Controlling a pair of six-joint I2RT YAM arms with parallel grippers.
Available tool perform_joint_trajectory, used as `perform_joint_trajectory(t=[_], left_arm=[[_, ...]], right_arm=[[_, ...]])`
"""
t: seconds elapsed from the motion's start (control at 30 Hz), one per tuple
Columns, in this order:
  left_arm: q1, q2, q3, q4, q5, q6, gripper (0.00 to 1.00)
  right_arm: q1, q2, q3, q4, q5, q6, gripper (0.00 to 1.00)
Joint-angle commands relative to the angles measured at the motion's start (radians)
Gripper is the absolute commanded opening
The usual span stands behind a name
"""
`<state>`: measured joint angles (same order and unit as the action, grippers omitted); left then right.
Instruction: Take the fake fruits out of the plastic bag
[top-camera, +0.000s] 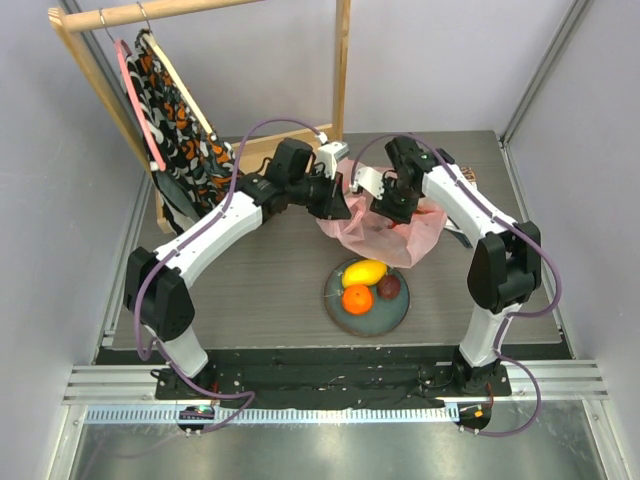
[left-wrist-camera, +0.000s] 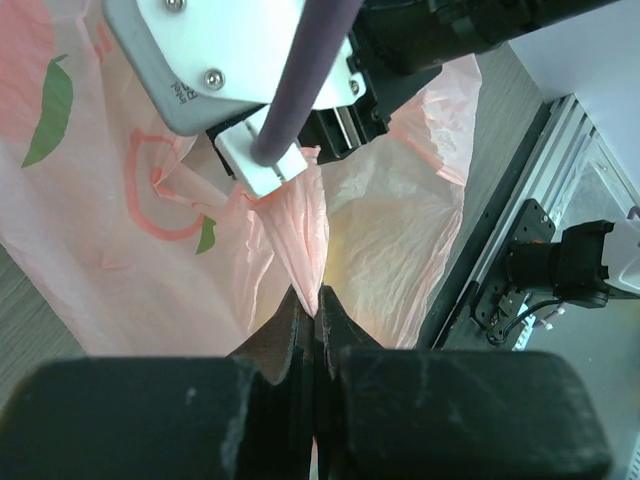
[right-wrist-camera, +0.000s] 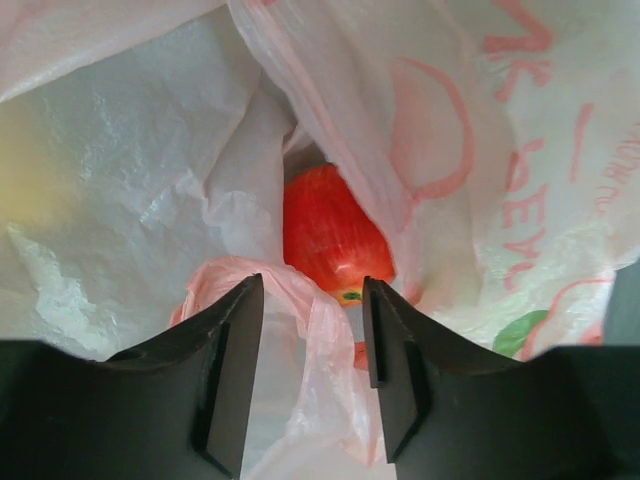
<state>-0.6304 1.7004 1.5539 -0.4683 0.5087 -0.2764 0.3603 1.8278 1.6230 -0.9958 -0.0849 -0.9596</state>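
The pink plastic bag (top-camera: 392, 238) lies crumpled behind the plate (top-camera: 337, 313). On the plate rest a yellow mango (top-camera: 364, 271), an orange (top-camera: 357, 298) and a dark purple fruit (top-camera: 389, 287). My left gripper (left-wrist-camera: 318, 303) is shut on a pinch of the bag's (left-wrist-camera: 120, 250) edge and holds it up; in the top view this left gripper (top-camera: 340, 207) is at the bag's left side. My right gripper (right-wrist-camera: 313, 290) is open inside the bag's (right-wrist-camera: 120, 150) mouth. A red apple (right-wrist-camera: 330, 235) sits just beyond its fingertips, and a loose fold of plastic lies between the fingers.
A wooden rack (top-camera: 105, 15) with a patterned cloth (top-camera: 185, 140) on a pink hanger stands at the back left. The right arm's white wrist (left-wrist-camera: 210, 60) hangs close above the left gripper. A metal rail (top-camera: 330, 385) runs along the near edge.
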Motion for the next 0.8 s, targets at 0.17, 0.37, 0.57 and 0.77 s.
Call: perform_joint_trajectory(t=[0.17, 0.37, 0.57, 0.77], left_arm=[[-0.003, -0.033, 0.003, 0.026, 0.016, 0.013, 0.0], [-0.003, -0.039, 0.002, 0.025, 0.014, 0.011, 0.0], [-0.003, -0.053, -0.017, 0.019, 0.01, 0.019, 0.0], [-0.003, -0.062, -0.029, 0.016, 0.004, 0.023, 0.0]], right_arm=[[0.009, 0.057, 0.044, -0.01, 0.0, -0.065, 0.9], [0.002, 0.117, 0.064, 0.016, 0.017, -0.068, 0.9], [-0.006, 0.143, 0.046, 0.051, 0.08, -0.097, 0.91], [-0.034, 0.142, 0.107, 0.017, 0.037, -0.084, 0.91]])
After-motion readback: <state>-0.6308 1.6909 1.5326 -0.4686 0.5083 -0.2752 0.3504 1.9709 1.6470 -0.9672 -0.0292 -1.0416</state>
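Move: The red fruit lies in the bag about 8 cm below the right hand, some 3 cm farther out and roughly 2 cm to the hand's right. On the plate, the yellow fruit is about 11 cm back and 7 cm left of the right hand, the dark red fruit about 15 cm straight back, both some 10 cm below it. From the left hand, which holds the bag's edge, the red fruit is about 15 cm right, 2 cm ahead and 17 cm lower. No touch on the red fruit can be seen yet: the right hand spreads its half-open fingers wide and sinks about 5 cm into the bag towards it, then eases some 2 cm forward and slightly right at that depth, tilting a few degrees so the fingers point straighter down. The left hand stays put, still pinching the bag's gathered edge. ##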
